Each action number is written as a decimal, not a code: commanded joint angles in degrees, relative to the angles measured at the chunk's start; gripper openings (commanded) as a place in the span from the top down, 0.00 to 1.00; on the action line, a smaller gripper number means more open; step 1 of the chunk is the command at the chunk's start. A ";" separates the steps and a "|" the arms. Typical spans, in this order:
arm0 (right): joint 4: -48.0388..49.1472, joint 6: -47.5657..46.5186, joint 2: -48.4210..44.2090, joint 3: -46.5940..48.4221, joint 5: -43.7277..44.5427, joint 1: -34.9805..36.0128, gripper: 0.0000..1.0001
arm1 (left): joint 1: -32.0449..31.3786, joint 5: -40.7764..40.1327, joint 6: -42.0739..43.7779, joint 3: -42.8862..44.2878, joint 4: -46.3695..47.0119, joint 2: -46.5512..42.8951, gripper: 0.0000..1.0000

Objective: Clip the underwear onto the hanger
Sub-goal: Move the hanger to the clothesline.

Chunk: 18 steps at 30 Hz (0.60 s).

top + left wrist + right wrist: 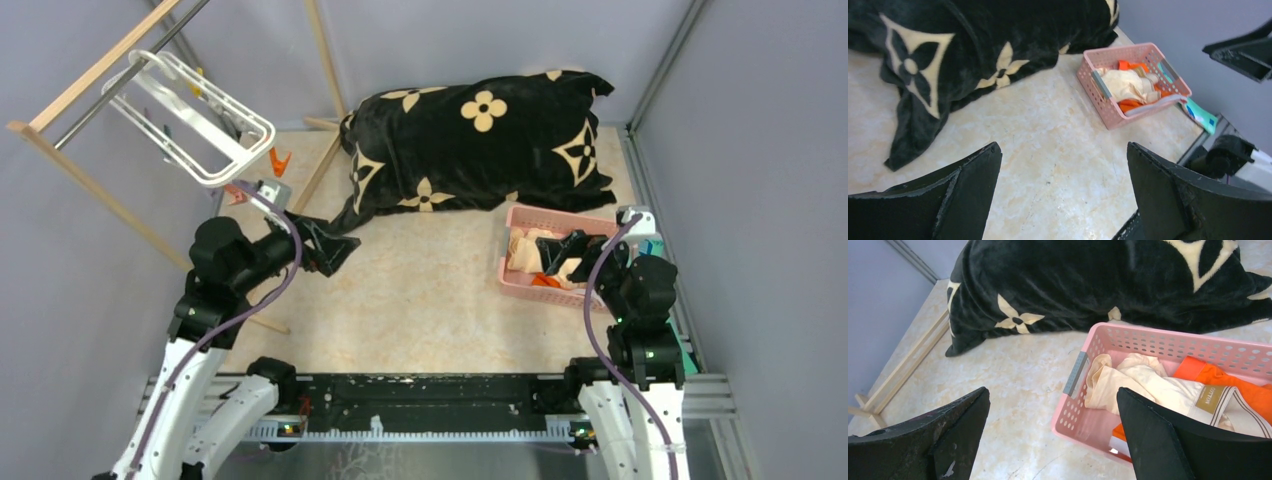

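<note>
The cream underwear [520, 250] lies crumpled in the pink basket [560, 215] at the right, also seen in the left wrist view [1128, 85] and the right wrist view [1143, 380]. The white hanger [200, 120] hangs tilted from the wooden rack at the far left, with an orange clip [280, 160] below its frame. My right gripper [563, 252] hovers open over the basket, nothing between its fingers. My left gripper [328, 245] is open above bare table [1063, 147], just below the hanger's lower corner.
A black blanket [480, 140] with cream flower prints covers the back middle of the table. An orange cloth [1218, 377] lies under the underwear in the basket. The wooden rack [90, 70] with its metal bar leans across the far left. A teal packet [1203, 116] lies beside the basket.
</note>
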 commanded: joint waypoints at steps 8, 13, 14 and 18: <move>2.62 -0.46 0.77 0.10 -0.62 -0.16 0.01 | -31.23 -15.17 12.58 8.40 -4.15 12.18 0.00; 2.83 -0.46 0.70 -0.60 -0.31 -0.13 0.01 | -48.29 -32.37 10.33 17.75 -5.49 20.01 0.00; 2.83 -0.58 0.83 -0.69 -0.26 -0.10 0.01 | -50.40 -35.78 9.78 20.78 -6.53 21.84 0.00; 2.88 -1.07 1.25 -1.03 0.19 -0.12 0.01 | -52.06 -51.04 6.59 36.80 -13.65 30.39 0.00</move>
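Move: The hanger hangs from the rod, its middle about 22 cm to the left of my left hand, 19 cm ahead and some 8 cm higher. Its orange clip is nearer, roughly 14 cm ahead and 9 cm left. The underwear in the pink basket lies about 47 cm to the right, 10 cm ahead and 28 cm down. From my right hand, the hanger is some 60 cm left, 19 cm ahead and 12 cm above. I swing my empty, wide-open left hand off to the right, away from the hanger and its clips and out over the bare table towards the basket side, about 16 cm, drawing back some 7 cm as it goes. It dips a little, then climbs at the end; the wrist turns some 25 degrees clockwise and its left side tips up. ##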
